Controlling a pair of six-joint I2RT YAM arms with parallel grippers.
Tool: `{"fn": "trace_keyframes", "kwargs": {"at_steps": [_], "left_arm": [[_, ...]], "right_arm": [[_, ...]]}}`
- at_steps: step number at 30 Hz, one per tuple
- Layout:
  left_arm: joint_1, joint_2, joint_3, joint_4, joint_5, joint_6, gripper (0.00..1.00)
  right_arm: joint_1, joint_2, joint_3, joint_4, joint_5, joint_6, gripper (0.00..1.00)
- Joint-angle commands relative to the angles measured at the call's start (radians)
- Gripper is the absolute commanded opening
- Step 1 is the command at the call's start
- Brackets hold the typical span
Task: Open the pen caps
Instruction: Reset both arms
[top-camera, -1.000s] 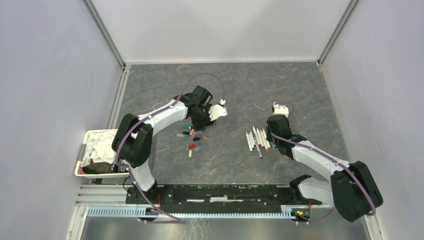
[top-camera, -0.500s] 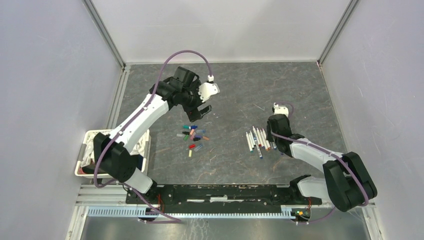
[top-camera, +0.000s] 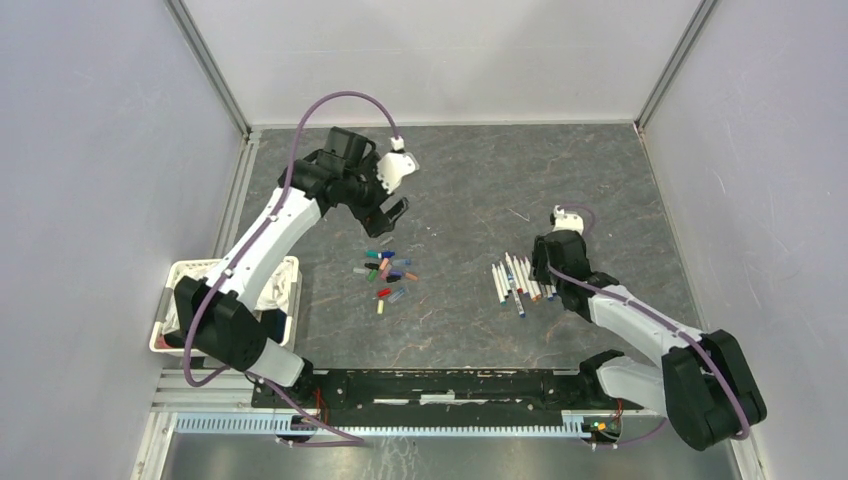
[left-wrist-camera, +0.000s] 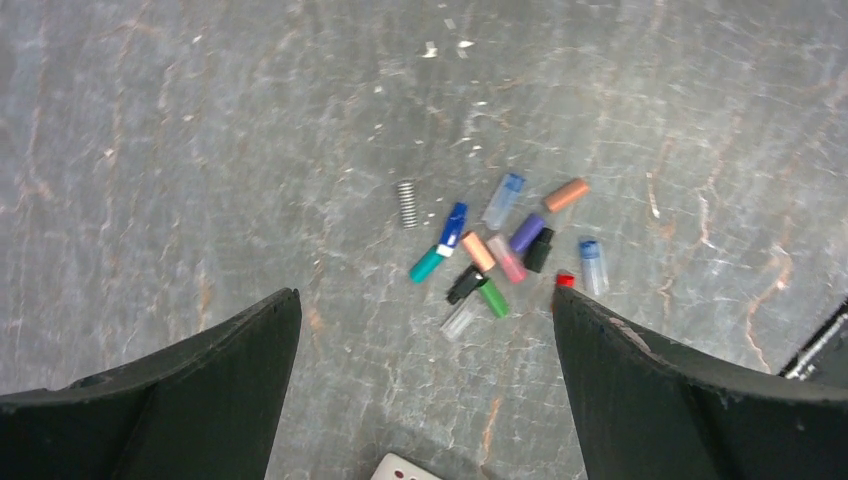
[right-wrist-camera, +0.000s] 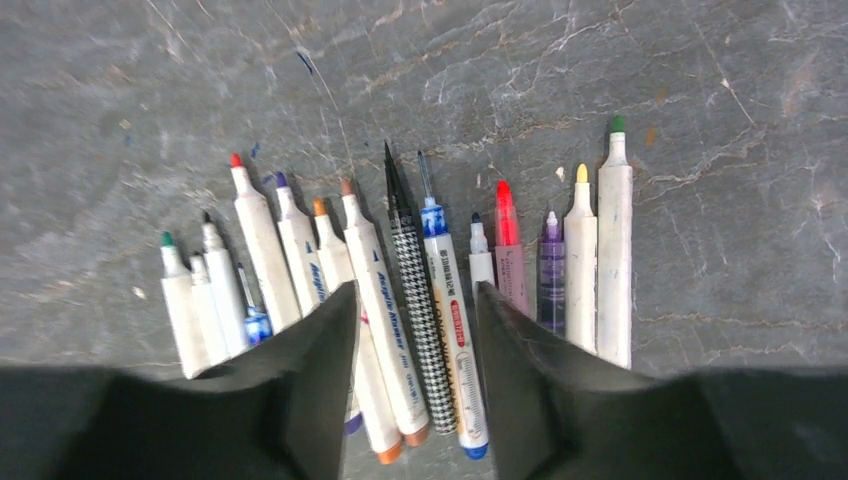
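Several loose pen caps (left-wrist-camera: 500, 255) in mixed colours lie in a small heap (top-camera: 385, 272) on the grey table. My left gripper (left-wrist-camera: 425, 295) hovers high above and behind them, open wide and holding nothing; in the top view the left gripper (top-camera: 388, 208) is beyond the heap. Several pens (right-wrist-camera: 400, 270) lie side by side with bare tips, also seen as a row of pens (top-camera: 515, 280) at centre right. My right gripper (right-wrist-camera: 415, 290) is low over that row, jaws apart astride three pens, gripping none.
A small metal spring (left-wrist-camera: 406, 203) lies just behind the caps. A white basket (top-camera: 165, 318) of cloths stands at the near left edge. Grey walls close in the table on three sides. The arms' black rail (top-camera: 430, 385) runs along the near edge.
My left arm has risen and drawn back from the cap heap, its jaws spreading wide. My right gripper's jaws have parted over the pens.
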Motion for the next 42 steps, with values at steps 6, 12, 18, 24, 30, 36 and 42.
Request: {"fn": "trace_keyframes", "kwargs": {"at_steps": [6,12,18,24,30,36,42], "left_arm": [[0.184,-0.049,-0.072,0.287,-0.176,-0.256,1.00],[0.205,-0.107,-0.379,0.655,-0.252,-0.366,1.00],[0.237,-0.130,-0.693,1.037,-0.154,-0.420,1.00],[0.292,-0.081,-0.873,1.345,-0.064,-0.462,1.00],[0.326,-0.063,-0.973,1.517,-0.003,-0.500,1.00],[0.330,-0.127,-1.117,1.700,-0.008,-0.506,1.00],[0.330,-0.157,-1.144,1.707,-0.052,-0.463,1.00]], "right_arm": [[-0.041,-0.118,0.137,-0.127,0.184,0.015,0.97],[-0.063,-0.169,0.058,-0.051,0.571,0.016,0.98],[-0.076,-0.167,-0.140,0.247,0.776,-0.122,0.98],[-0.097,-0.137,-0.300,0.542,0.867,-0.200,0.95],[-0.134,-0.065,-0.419,0.894,0.832,-0.369,0.98],[-0.175,0.000,-0.487,1.116,0.745,-0.433,0.98],[-0.186,0.036,-0.467,1.133,0.734,-0.432,0.98]]}}
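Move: The loose pile of caps lies some 18 cm below the left hand, about 5 cm back and 3 cm to its right. The checkered cap is about 3 cm ahead and 3 cm to the right of that hand, the red cap about 10 cm back and 3 cm right. Just under the right hand, roughly 2 cm down, is the open pen row, its middle some 2 cm ahead; the end pen with the green tip lies about 10 cm right and 4 cm ahead. Up off the pen row, then across to the right, the right hand swings about 18 cm past its right end, turning clockwise and tipping its fingertips up while its fingers spread from half to wide open. The left hand sweeps left and forward, then drops about 15 cm to a low spot left of the caps, turning counter-clockwise some 35 degrees, fingers staying wide open and empty. ##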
